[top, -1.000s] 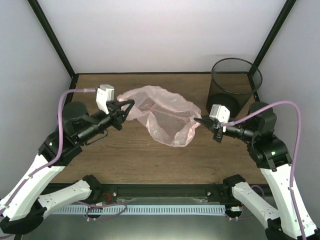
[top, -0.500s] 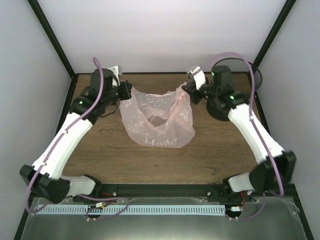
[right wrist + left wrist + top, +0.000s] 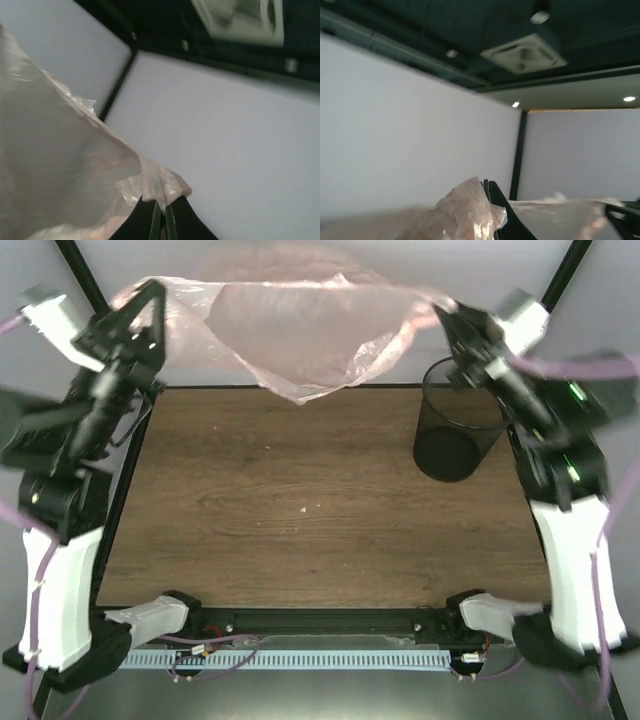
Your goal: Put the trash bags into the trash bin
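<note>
The pale-pink trash bag (image 3: 290, 335) hangs stretched wide in the air between both grippers, high above the back of the table. My left gripper (image 3: 150, 292) is shut on its left edge, and the bag bunches at the fingertips in the left wrist view (image 3: 465, 210). My right gripper (image 3: 438, 308) is shut on its right edge, with plastic pinched between the fingers in the right wrist view (image 3: 162, 187). The black mesh trash bin (image 3: 462, 420) stands at the back right of the table, just below the right gripper.
The brown wooden table (image 3: 310, 510) lies below the bag. Black frame posts (image 3: 552, 290) rise at the back corners, with grey walls behind. Both arms are raised high at the sides.
Both arms have lifted the bag from the table high into the air and pulled its ends apart. The bag is now stretched out above the table's back edge.
</note>
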Robot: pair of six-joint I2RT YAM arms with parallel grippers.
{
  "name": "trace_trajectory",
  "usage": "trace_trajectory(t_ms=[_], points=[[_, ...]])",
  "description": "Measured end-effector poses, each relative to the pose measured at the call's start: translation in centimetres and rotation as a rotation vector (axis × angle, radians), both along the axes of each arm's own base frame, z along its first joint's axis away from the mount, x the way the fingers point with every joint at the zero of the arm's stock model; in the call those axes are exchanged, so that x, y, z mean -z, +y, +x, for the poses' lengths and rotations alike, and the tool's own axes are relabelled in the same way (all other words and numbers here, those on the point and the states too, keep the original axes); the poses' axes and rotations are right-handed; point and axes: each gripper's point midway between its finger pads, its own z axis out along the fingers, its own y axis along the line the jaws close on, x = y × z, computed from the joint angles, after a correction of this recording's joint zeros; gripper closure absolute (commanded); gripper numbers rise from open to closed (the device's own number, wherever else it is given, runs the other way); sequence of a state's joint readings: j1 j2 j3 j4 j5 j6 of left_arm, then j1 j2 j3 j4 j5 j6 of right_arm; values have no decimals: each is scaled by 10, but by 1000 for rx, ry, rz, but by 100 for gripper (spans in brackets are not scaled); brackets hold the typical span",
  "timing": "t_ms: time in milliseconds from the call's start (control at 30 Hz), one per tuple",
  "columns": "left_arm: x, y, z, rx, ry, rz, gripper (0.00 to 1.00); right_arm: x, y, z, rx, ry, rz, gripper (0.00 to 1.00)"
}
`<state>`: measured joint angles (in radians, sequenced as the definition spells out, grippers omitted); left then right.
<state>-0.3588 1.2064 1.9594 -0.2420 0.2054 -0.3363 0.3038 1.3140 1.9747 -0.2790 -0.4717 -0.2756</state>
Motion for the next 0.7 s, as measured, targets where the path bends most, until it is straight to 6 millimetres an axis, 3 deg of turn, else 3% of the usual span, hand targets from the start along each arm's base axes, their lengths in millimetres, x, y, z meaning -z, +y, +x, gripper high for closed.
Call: trace_trajectory(t_ms=[67, 100, 133, 167, 200, 233, 267, 300, 333, 367, 400, 433, 467, 500, 533, 567, 700], points=[[-12, 5, -36, 25, -102, 16, 96, -19, -15, -74, -35, -174, 11, 99], [-6, 6, -48, 28, -130, 36, 96, -25, -20, -104, -51, -253, 6, 98], [5, 5, -49, 26, -127, 55, 96, -28, -23, -120, -56, -315, 2, 99], [25, 2, -42, 20, -96, 81, 96, -23, -23, -127, -52, -354, -11, 99], [56, -2, -26, 7, -39, 114, 96, -9, -20, -117, -32, -360, -33, 99], [102, -10, 0, -8, 58, 159, 96, 13, -14, -95, -4, -330, -54, 99], [155, -17, 26, -15, 178, 209, 96, 49, -5, -59, 36, -255, -85, 99], [208, -25, 49, -14, 299, 261, 96, 111, 9, -7, 82, -109, -148, 99], [273, -33, 67, 4, 452, 327, 96, 178, 22, 38, 114, 49, -226, 99], [341, -40, 77, 33, 618, 396, 96, 247, 32, 68, 123, 216, -311, 99], [407, -45, 74, 73, 789, 465, 96, 332, 38, 88, 113, 418, -419, 99], [451, -46, 60, 111, 918, 517, 96, 419, 37, 84, 80, 636, -534, 99], [474, -48, 44, 145, 991, 549, 96, 473, 32, 63, 37, 790, -610, 99], [483, -50, 22, 188, 1038, 579, 96, 509, 27, 27, -40, 924, -666, 99], [472, -53, 9, 218, 1013, 580, 96, 511, 25, -1, -99, 966, -677, 99], [448, -56, -1, 242, 950, 564, 96, 492, 26, -18, -143, 936, -656, 99], [301, -44, -40, 249, 562, 409, 96, 296, 31, -72, -250, 427, -427, 99]])
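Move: The trash bag hangs slackly stretched between the two raised hands, its middle about 15 cm to the left hand's right, some 5 cm ahead and 7 cm below. From the right hand, the bag's middle is about 14 cm to the left, 3 cm ahead and 5 cm below. The trash bin stands on the table some 16 cm ahead of the right hand, 22 cm to its right and roughly 53 cm below. Both closed grippers keep their pinch on the bag's top corners and whip it: a quick pull back, then forward and steeply down about 50 cm towards the table, tipping the fingers down, then a rebound up some 20 cm while drawing back, fingers levelling partly. The hands end several centimetres closer together. ##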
